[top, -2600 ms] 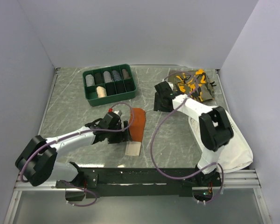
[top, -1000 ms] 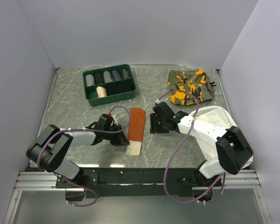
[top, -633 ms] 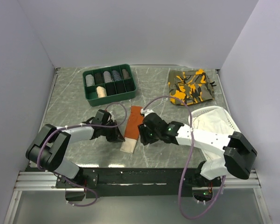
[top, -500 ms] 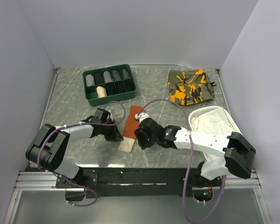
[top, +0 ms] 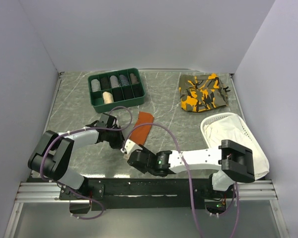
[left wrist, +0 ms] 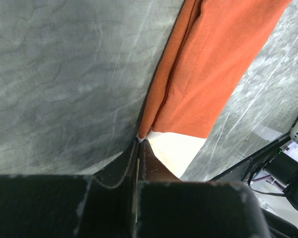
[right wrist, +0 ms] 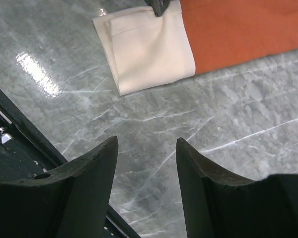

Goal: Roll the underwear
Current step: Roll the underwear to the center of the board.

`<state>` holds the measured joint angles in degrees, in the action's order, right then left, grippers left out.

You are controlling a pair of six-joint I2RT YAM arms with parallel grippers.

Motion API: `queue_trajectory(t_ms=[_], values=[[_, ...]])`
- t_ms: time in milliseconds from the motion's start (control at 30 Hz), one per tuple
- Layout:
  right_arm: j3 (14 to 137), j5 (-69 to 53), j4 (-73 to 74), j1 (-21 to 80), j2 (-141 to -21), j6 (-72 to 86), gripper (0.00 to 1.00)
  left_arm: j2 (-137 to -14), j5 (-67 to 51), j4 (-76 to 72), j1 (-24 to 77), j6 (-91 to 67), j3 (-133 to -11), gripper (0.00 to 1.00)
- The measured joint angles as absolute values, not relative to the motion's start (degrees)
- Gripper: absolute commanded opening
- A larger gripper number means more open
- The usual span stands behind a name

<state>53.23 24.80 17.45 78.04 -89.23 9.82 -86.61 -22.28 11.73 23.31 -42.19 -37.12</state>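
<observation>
The underwear (top: 142,128) lies flat as a narrow folded strip, rust-orange with a cream waistband end (top: 130,147) toward the near edge. My left gripper (top: 122,142) is shut, its tips (left wrist: 140,140) pinching the strip's left edge where orange (left wrist: 208,74) meets cream (left wrist: 176,148). My right gripper (top: 135,158) is low over the table just right of the cream end. Its jaws stand open with bare marble between them (right wrist: 146,140). In that view the cream panel (right wrist: 149,47) and orange part (right wrist: 238,29) lie ahead of the fingers.
A green tray (top: 118,103) of rolled items stands at the back left. An orange-and-olive camouflage garment (top: 203,92) lies at the back right. A large white cloth (top: 233,134) sits at the right, under my right arm. The black front rail (right wrist: 20,148) runs just nearer than my right fingers.
My left gripper has closed on the strip's edge and pulled the cream end leftward, tilting the strip. My right arm swung from beside the strip to its near end.
</observation>
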Motion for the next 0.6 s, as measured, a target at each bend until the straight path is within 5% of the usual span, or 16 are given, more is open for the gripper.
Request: queue_trajectory(t_ms=[233, 367, 467, 600], values=[[55.24, 25.74, 17.08, 79.31, -90.08, 6.52, 0.59, -86.48, -22.48, 11.7, 23.27, -41.47, -37.12, 0.15], [57.23, 26.76, 16.91, 79.37, -90.45, 6.28, 0.59, -84.99, -21.76, 12.05, 23.09, -41.5, -36.42, 0.41], [57.8, 27.46, 17.08, 79.37, -90.76, 6.33, 0.59, -82.28, -21.1, 11.97, 23.03, -41.89, -34.94, 0.49], [57.84, 27.51, 17.32, 79.37, -90.94, 6.63, 0.59, -79.5, -20.73, 11.64, 22.96, -42.74, -32.8, 0.49]])
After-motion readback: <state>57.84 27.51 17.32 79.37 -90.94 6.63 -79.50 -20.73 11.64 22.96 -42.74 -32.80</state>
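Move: The left hand pinches the underwear's left edge where orange meets white. The white waistband's middle lies about 4 cm to its right and 2 cm nearer the base, and the orange body's middle some 10 cm ahead and 7 cm right, both about level in height. The green box is about 31 cm ahead and 4 cm left. From the open right hand the waistband is roughly 5 cm ahead, 6 cm left and 5 cm below. Easing up off the board by about 1 cm, and as much back and to the left, the left hand opens its shut fingers about halfway and lets go of the underwear's left edge, after first holding still. The right hand shifts some 2 cm left and 2 cm up, then stops clear of the waistband with its fingers still open. ##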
